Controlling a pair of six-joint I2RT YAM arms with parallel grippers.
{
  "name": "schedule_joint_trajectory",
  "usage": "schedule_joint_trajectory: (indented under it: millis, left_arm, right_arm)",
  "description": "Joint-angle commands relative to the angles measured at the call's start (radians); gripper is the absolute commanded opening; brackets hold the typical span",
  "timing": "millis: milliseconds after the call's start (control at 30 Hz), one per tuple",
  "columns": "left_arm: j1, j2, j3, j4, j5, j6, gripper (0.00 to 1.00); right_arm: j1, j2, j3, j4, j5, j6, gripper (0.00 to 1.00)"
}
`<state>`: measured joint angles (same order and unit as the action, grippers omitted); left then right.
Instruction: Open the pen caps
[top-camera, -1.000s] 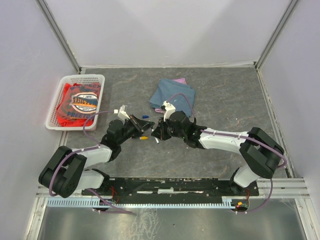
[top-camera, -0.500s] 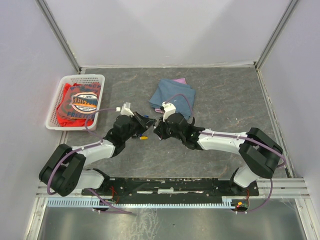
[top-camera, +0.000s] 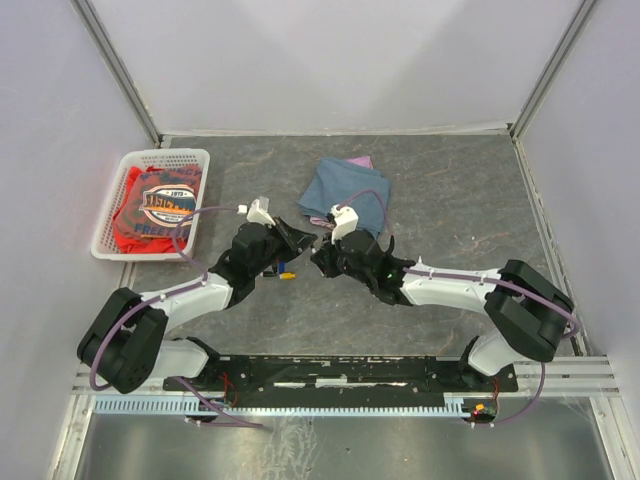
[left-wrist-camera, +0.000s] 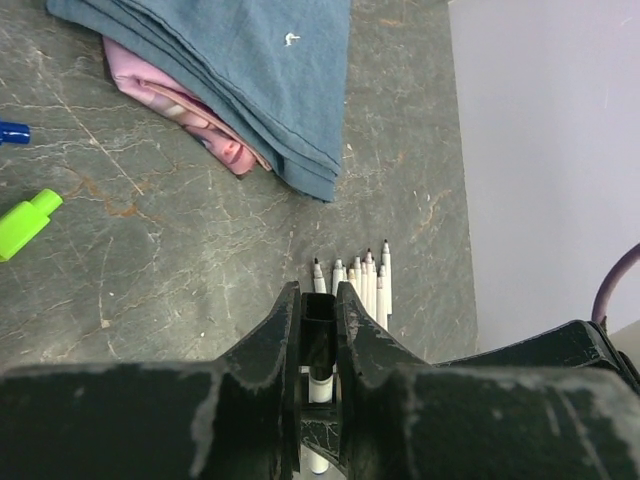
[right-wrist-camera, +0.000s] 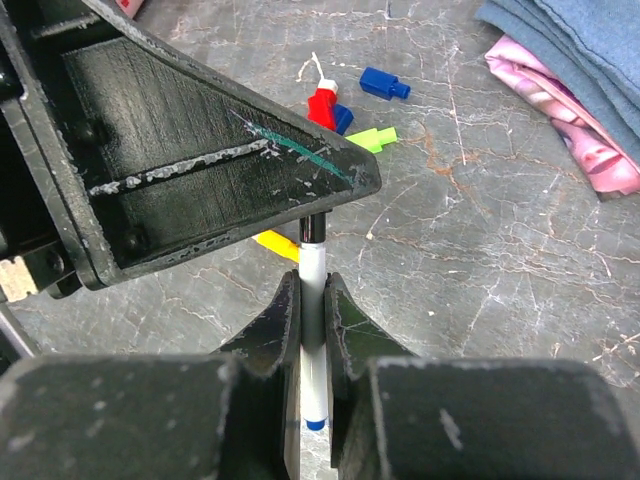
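A white-barrelled pen (right-wrist-camera: 312, 300) with a blue end is held between my two grippers. My right gripper (right-wrist-camera: 312, 280) is shut on its barrel. My left gripper (left-wrist-camera: 319, 292) is shut on the pen's black cap (left-wrist-camera: 320, 335), which still sits on the barrel. In the top view the left gripper (top-camera: 293, 241) and the right gripper (top-camera: 322, 256) meet tip to tip above the table's middle. Loose caps lie on the table: red (right-wrist-camera: 322, 103), blue (right-wrist-camera: 384, 85), green (right-wrist-camera: 370, 137) and yellow (right-wrist-camera: 276, 244). Several uncapped pens (left-wrist-camera: 362, 280) lie side by side beyond the left jaws.
A folded blue cloth (top-camera: 345, 190) over a pink one (left-wrist-camera: 180, 100) lies just behind the grippers. A white basket (top-camera: 110, 220) holding a red garment stands at the far left. Grey walls close in the table on three sides.
Both grippers have moved together a little toward the far side and the blue cloth, still holding the same pen between them. The jaws have not changed.
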<state>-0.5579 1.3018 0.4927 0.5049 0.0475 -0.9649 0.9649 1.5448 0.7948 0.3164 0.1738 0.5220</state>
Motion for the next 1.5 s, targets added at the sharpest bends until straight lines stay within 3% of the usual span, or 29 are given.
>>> schedule_joint_trajectory:
  millis: [0, 300, 500, 733, 833, 1200, 1467]
  left_arm:
    - [0.064, -0.038, 0.040, 0.151, -0.075, 0.049, 0.03]
    - [0.151, -0.024, -0.010, 0.270, 0.070, -0.054, 0.03]
    - [0.171, -0.018, -0.022, 0.303, 0.113, -0.093, 0.03]
    - [0.167, -0.084, 0.076, -0.163, -0.018, 0.196, 0.03]
    - [0.144, -0.086, 0.055, -0.250, -0.083, 0.274, 0.03]
    - [-0.035, -0.038, 0.024, -0.346, -0.326, 0.395, 0.05]
    - [-0.079, 0.020, 0.038, -0.335, -0.379, 0.406, 0.10]
  right_arm:
    - [-0.009, -0.048, -0.078, -0.047, -0.115, 0.017, 0.01]
    - [-0.092, -0.100, -0.180, 0.166, -0.353, 0.125, 0.01]
    - [-0.101, -0.123, -0.194, 0.174, -0.356, 0.125, 0.01]
    - [-0.106, -0.147, -0.099, -0.165, -0.098, 0.084, 0.01]
    - [-0.107, -0.110, -0.058, -0.268, -0.001, 0.091, 0.01]
    - [-0.108, -0.025, 0.008, -0.440, 0.229, 0.127, 0.08]
    - [-0.108, 0.036, 0.014, -0.458, 0.292, 0.137, 0.11]
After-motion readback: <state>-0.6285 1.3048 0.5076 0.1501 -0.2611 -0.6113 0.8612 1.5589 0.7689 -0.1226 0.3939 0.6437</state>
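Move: The left fingers grip the black cap on the pen held by the right hand. For the left hand, the loose cap pile is centred about 5 cm ahead, 9 cm left and 12 cm below, with the green cap some 7 cm ahead and 5 cm left, and the yellow cap 2 cm back and 7 cm left. For the right hand, the uncapped pen row is centred 20 cm right, 2 cm ahead and 10 cm below, its leftmost pen some 15 cm right, 2 cm ahead. With both grips kept shut, the hands first rise together a little, then pull abruptly apart along the pen, the left going about 5 cm forward-left and up with the black cap while the right draws back some 4 cm and dips with the pen. The left then comes down steeply, back and a bit left to above the near side of the cap pile, rolling its left side up, as the right swings right and down, recovering forward, towards the leftmost pen of the row and turning clockwise about 20 degrees. ##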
